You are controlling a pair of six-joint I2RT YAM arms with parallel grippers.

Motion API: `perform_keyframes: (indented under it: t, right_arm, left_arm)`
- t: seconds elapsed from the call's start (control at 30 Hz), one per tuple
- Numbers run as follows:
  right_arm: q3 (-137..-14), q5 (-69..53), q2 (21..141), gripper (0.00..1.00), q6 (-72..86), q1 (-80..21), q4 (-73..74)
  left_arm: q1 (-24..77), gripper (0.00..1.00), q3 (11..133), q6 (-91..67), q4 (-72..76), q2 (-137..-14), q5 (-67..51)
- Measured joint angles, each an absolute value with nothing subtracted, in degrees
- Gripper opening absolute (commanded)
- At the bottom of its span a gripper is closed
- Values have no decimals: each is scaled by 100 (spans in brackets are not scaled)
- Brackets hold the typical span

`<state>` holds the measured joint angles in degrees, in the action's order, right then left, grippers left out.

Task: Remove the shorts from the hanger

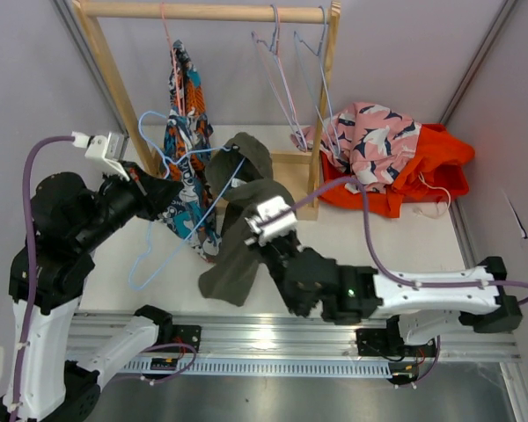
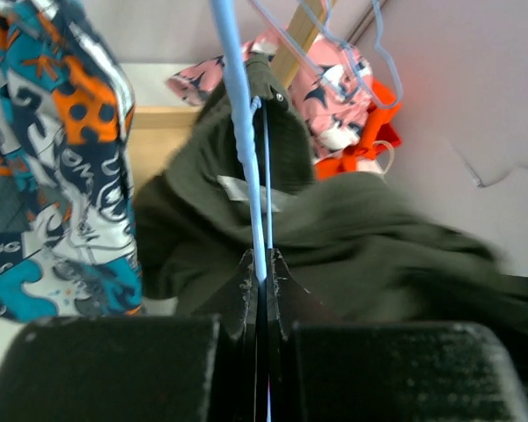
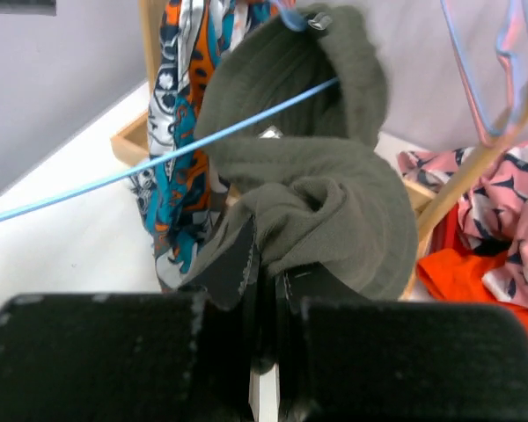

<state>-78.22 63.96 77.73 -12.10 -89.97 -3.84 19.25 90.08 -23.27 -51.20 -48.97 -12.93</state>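
The olive green shorts (image 1: pixel 239 230) hang from one end of a light blue wire hanger (image 1: pixel 194 224) held off the rack above the table. My left gripper (image 1: pixel 161 190) is shut on the hanger's wire (image 2: pixel 243 132), with the olive shorts (image 2: pixel 361 229) just beyond the jaws. My right gripper (image 1: pixel 266 230) is shut on a fold of the olive shorts (image 3: pixel 326 185); the blue hanger (image 3: pixel 202 141) runs across behind it. The cartoon print shorts (image 1: pixel 185 105) hang on the rack. The pink patterned shorts (image 1: pixel 378 132) and orange shorts (image 1: pixel 436 167) lie heaped at the right. The navy shorts are out of view.
A wooden rack (image 1: pixel 202 10) stands at the back, its right post (image 1: pixel 327 88) and base (image 1: pixel 292 163) close behind the olive shorts. Two empty wire hangers (image 1: pixel 290 83) hang near the post. Grey walls close both sides.
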Motion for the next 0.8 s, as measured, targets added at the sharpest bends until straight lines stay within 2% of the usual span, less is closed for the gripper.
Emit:
perform_keyframes:
  t: [0.13,0.2,0.47,0.67,0.8]
  right_arm:
    - [-7188,7185,6934,0,-1793,-9714,-805]
    - [-7050,7511,6639,0,-1865,-9756,-768]
    - [-7137,7706,5419,0,-1686,-8449,78]
    - [-7636,7022,5435,0,-1476,-7210,519]
    - [-7570,6573,5607,0,-1024,-6984,867]
  left_arm:
    - [1935,0,8761,-2182,-5157,-4818,-1074]
    - [1935,0,8615,-2154,-5144,-4792,-1048]
    - [1938,0,8101,-2237,-4491,-4617,-1789]
    - [1938,0,7712,-2891,-3581,-4462,-3201]
    - [1938,0,7494,-3439,-3009,-4344,-3955]
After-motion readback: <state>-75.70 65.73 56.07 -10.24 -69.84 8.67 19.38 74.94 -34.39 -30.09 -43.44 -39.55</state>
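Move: The right hand holds the green shorts; the red basket for them lies about 36 cm to its right, 30 cm ahead and 33 cm below. The pink shorts are heaped in it, roughly 32 cm right, 33 ahead and 28 below that hand; the rack's right post stands about 16 cm right and 25 ahead. The left hand grips the blue hanger, with the green shorts some 12 cm to its right, 6 ahead and a little below, and the patterned shorts about 17 cm straight ahead. Swiftly to the right, after a slight pull back, the right hand draws the pinched green shorts about 20 cm towards the basket, going forward and up and turning clockwise, then eases slightly back left and down. The left hand keeps its grip on the blue hanger, sinks a little, then follows right and back with a clockwise turn of about 25 degrees, rising again. ##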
